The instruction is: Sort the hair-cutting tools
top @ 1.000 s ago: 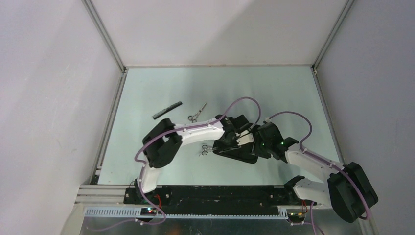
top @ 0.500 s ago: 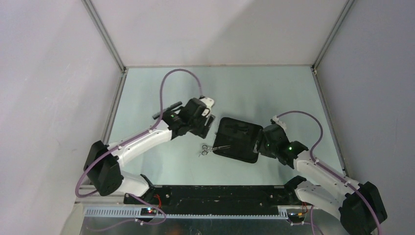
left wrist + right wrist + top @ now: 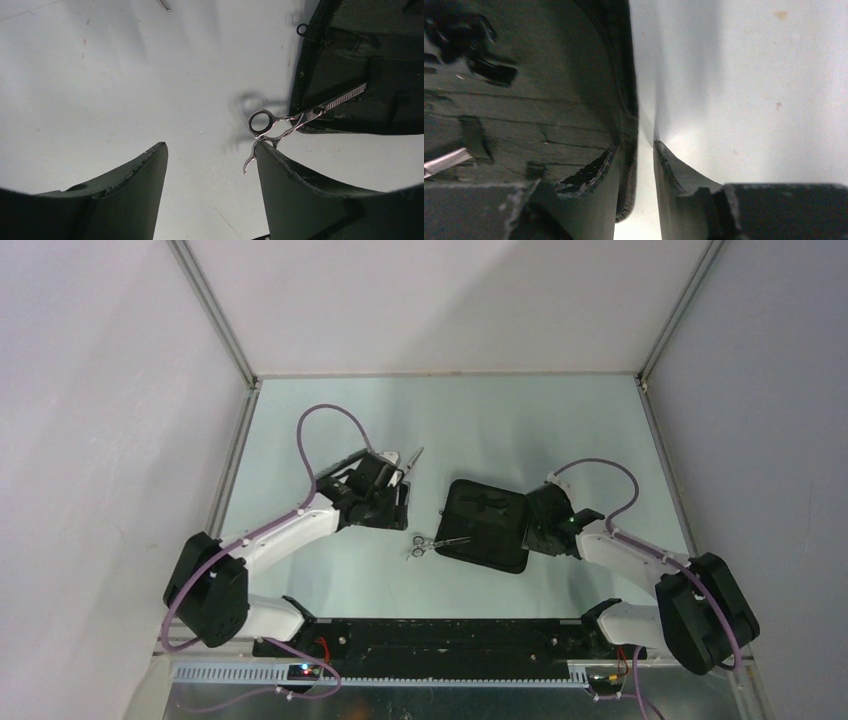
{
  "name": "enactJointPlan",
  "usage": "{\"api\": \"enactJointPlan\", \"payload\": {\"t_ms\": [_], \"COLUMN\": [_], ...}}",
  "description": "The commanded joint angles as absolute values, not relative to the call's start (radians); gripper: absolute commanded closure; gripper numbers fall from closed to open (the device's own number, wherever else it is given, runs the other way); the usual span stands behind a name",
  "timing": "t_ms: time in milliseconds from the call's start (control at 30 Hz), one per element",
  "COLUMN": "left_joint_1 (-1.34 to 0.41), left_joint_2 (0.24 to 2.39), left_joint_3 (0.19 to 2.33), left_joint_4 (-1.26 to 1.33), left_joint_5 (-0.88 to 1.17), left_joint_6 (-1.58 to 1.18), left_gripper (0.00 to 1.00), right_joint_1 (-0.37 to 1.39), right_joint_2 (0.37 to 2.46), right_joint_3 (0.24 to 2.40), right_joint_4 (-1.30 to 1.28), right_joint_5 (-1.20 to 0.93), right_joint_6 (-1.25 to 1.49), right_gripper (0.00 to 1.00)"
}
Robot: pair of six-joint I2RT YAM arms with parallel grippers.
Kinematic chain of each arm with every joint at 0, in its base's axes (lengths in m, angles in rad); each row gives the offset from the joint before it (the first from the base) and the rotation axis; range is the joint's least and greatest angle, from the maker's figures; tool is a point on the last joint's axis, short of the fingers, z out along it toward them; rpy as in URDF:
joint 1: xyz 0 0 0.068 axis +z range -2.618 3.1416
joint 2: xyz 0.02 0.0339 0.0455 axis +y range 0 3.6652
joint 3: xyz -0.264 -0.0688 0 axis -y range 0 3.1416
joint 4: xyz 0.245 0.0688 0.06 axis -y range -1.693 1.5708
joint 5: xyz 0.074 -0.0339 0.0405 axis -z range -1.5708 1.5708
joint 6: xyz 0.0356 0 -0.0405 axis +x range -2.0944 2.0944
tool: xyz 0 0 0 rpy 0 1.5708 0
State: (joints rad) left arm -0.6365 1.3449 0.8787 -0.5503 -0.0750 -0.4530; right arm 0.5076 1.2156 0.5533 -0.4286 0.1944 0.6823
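Note:
A black pouch (image 3: 487, 523) lies open mid-table. One pair of silver scissors (image 3: 437, 542) rests with its blades on the pouch's near left edge and its rings on the table. A second pair of scissors (image 3: 413, 458) pokes out from behind my left gripper (image 3: 388, 492). The dark comb (image 3: 340, 464) is partly covered by that arm. In the left wrist view the left gripper (image 3: 210, 145) is open over bare table, and the scissors (image 3: 280, 122) lie just off its right fingertip. My right gripper (image 3: 635, 145) has its fingers close together astride the right edge of the pouch (image 3: 524, 100).
Grey walls with metal rails (image 3: 225, 490) close in the table on three sides. Purple cables loop above both arms. A black base rail (image 3: 440, 635) runs along the near edge.
My left arm swung off the pouch to the back left and its gripper opened. The right gripper let go briefly, and is now closing again on the pouch's right edge.

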Motion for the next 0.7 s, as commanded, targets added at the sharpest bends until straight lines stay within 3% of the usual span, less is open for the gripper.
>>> {"api": "enactJointPlan", "payload": {"t_ms": [0, 233, 667], "left_joint_1": [-0.624, -0.622, -0.623], "left_joint_2": [1.388, 1.48, 1.592], "left_joint_3": [0.881, 0.896, 0.944], "left_joint_4": [-0.514, -0.51, -0.525], "left_joint_5": [-0.019, 0.071, 0.181], "left_joint_6": [-0.509, -0.518, -0.507], "left_gripper": [0.3, 0.35, 0.55], "right_joint_1": [0.507, 0.53, 0.543], "right_joint_2": [1.269, 1.324, 1.339], "right_joint_3": [0.593, 0.593, 0.592], "right_joint_4": [-0.341, -0.298, -0.288], "right_joint_5": [0.171, 0.152, 0.158], "right_joint_6": [0.629, 0.592, 0.611], "right_gripper": [0.69, 0.94, 0.99]}}
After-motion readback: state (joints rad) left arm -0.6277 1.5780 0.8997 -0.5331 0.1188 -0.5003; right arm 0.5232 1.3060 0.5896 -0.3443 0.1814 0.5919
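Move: The scissors half in the case are the left hand's goal: their middle is about 10 cm to its right, 2 cm back and 7 cm below, the finger rings reaching nearer on the left. The case's middle lies some 20 cm to its right and 2 cm ahead; the loose scissors lie about 15 cm ahead and 2 cm right. The right hand straddles the case's right edge, the case's middle about 9 cm left, 3 cm ahead and just below. Down, with a little back and to its right, the left hand sinks about 5 cm to the finger rings of the scissors, its fingers tipping some 15 degrees nearer to straight down and closing partway, still open over the rings. Meanwhile the right fingers shut on the case's right edge and pinch it, sliding about 2 cm forward and left with a slight counter-clockwise turn. ##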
